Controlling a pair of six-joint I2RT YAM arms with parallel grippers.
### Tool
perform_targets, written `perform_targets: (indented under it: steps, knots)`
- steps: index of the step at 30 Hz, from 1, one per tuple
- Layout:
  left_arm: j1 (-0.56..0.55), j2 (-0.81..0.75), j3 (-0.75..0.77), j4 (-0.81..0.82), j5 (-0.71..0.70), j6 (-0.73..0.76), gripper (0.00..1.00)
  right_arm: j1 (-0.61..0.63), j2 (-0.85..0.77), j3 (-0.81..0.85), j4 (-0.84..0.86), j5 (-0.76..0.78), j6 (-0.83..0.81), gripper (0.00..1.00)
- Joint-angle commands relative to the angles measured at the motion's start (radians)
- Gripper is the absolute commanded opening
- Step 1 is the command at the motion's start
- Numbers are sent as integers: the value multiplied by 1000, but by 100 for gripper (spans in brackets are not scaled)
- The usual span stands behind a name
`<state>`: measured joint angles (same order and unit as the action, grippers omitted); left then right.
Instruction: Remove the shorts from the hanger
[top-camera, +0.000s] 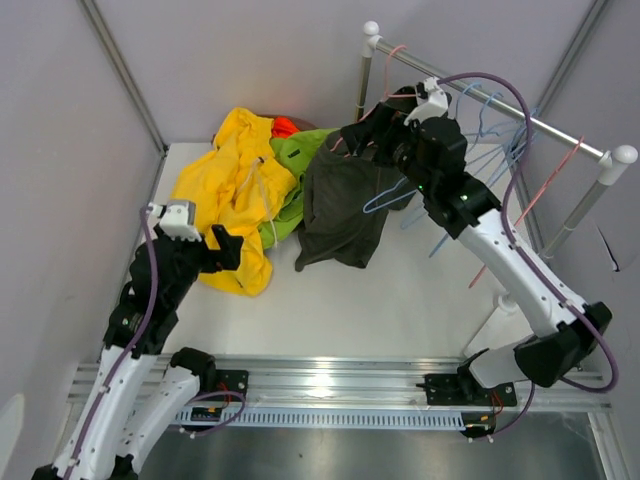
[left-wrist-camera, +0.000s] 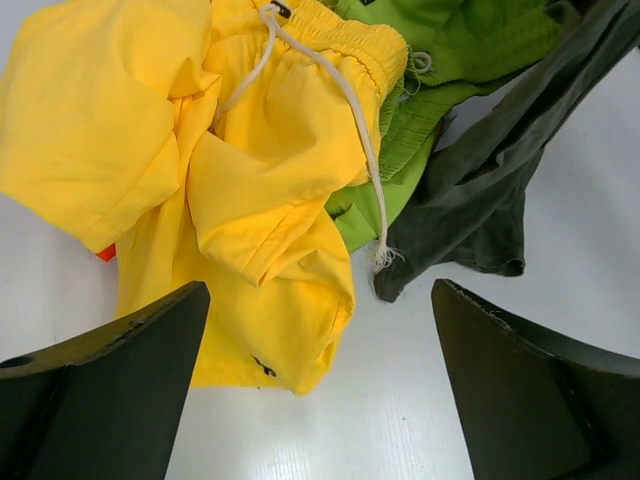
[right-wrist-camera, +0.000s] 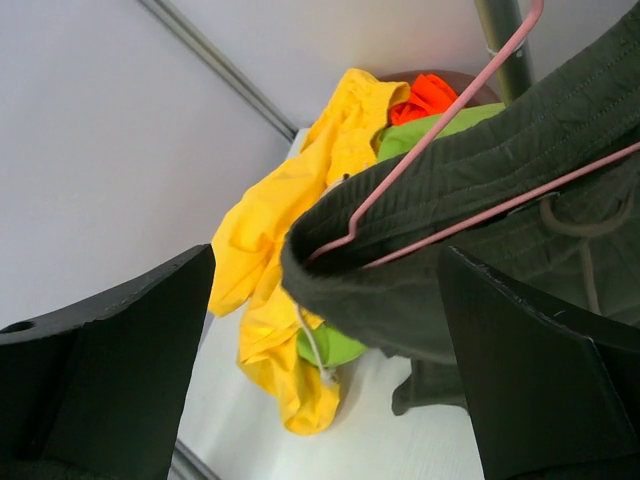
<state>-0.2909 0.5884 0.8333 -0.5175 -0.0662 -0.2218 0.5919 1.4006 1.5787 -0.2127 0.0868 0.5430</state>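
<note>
The dark olive-grey shorts (top-camera: 335, 205) hang by the waistband on a pink hanger (right-wrist-camera: 440, 130) at the rack's left end, and their legs trail on the table. My right gripper (top-camera: 352, 138) is open at that waistband (right-wrist-camera: 400, 290), which sits between the fingers without being pinched. Yellow shorts (top-camera: 235, 190), lime green shorts (top-camera: 295, 160) and a bit of orange shorts (top-camera: 285, 125) lie heaped at the back left. My left gripper (top-camera: 225, 250) stands open well above the table, over the yellow pair's near hem (left-wrist-camera: 270, 330), with nothing between its fingers.
A metal rack rod (top-camera: 500, 105) crosses the back right and carries several empty blue hangers (top-camera: 495, 150); one blue hanger (top-camera: 385, 195) rests against the dark shorts. Grey walls close in on both sides. Bare white table (top-camera: 400, 300) lies in front of the clothes.
</note>
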Motion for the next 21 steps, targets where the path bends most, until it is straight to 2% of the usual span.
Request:
perform_targets:
  steps: [1,8,10,11,16,17,19,20,21]
  knots:
    - [-7,-77,-51,70,14,-34,99,0,69,67,111,62,-32,99]
    - [-13,-67,-69,51,2,-47,99,-17,170,76,196,122,3,95]
    - [-13,-70,-71,56,6,-45,99,-18,190,75,232,128,9,86]
    - [-13,-71,-76,60,8,-45,99,-17,195,73,248,129,12,77]
    - [-13,-64,-76,62,12,-47,99,-17,218,75,274,139,20,55]
    - [-13,-64,-73,60,12,-47,99,-17,222,75,279,139,21,46]
    - [-13,-65,-76,62,11,-48,99,-12,221,73,279,145,25,35]
    - [-13,-67,-77,63,11,-48,99,-12,218,72,279,146,23,25]
    - [-13,-67,-79,63,11,-48,99,-9,216,70,277,146,23,20]
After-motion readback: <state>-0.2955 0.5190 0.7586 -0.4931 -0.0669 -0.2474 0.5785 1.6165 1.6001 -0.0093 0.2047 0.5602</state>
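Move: The left corner of the pink hanger, inside the waistband of the dark green shorts, lies about 8 cm ahead of the open right hand, 2 cm left and 4 cm below. The shorts' body hangs some 20 cm lower, 2 cm ahead and 3 cm left; the yellow shorts lie roughly 27 cm left, 3 cm ahead and 35 cm down. Seen from the left hand, that corner is about 20 cm ahead, 23 cm right and 10 cm up. Forward and down, easing to a stop after about 8 cm, with a little drift left, the right hand slips its open fingers over the left corner of the pink hanger at the dark green waistband. Its wrist turns just under 10 degrees clockwise, and over the second half the fingers close from wide open to about a quarter, drawing in around hanger and cloth. ##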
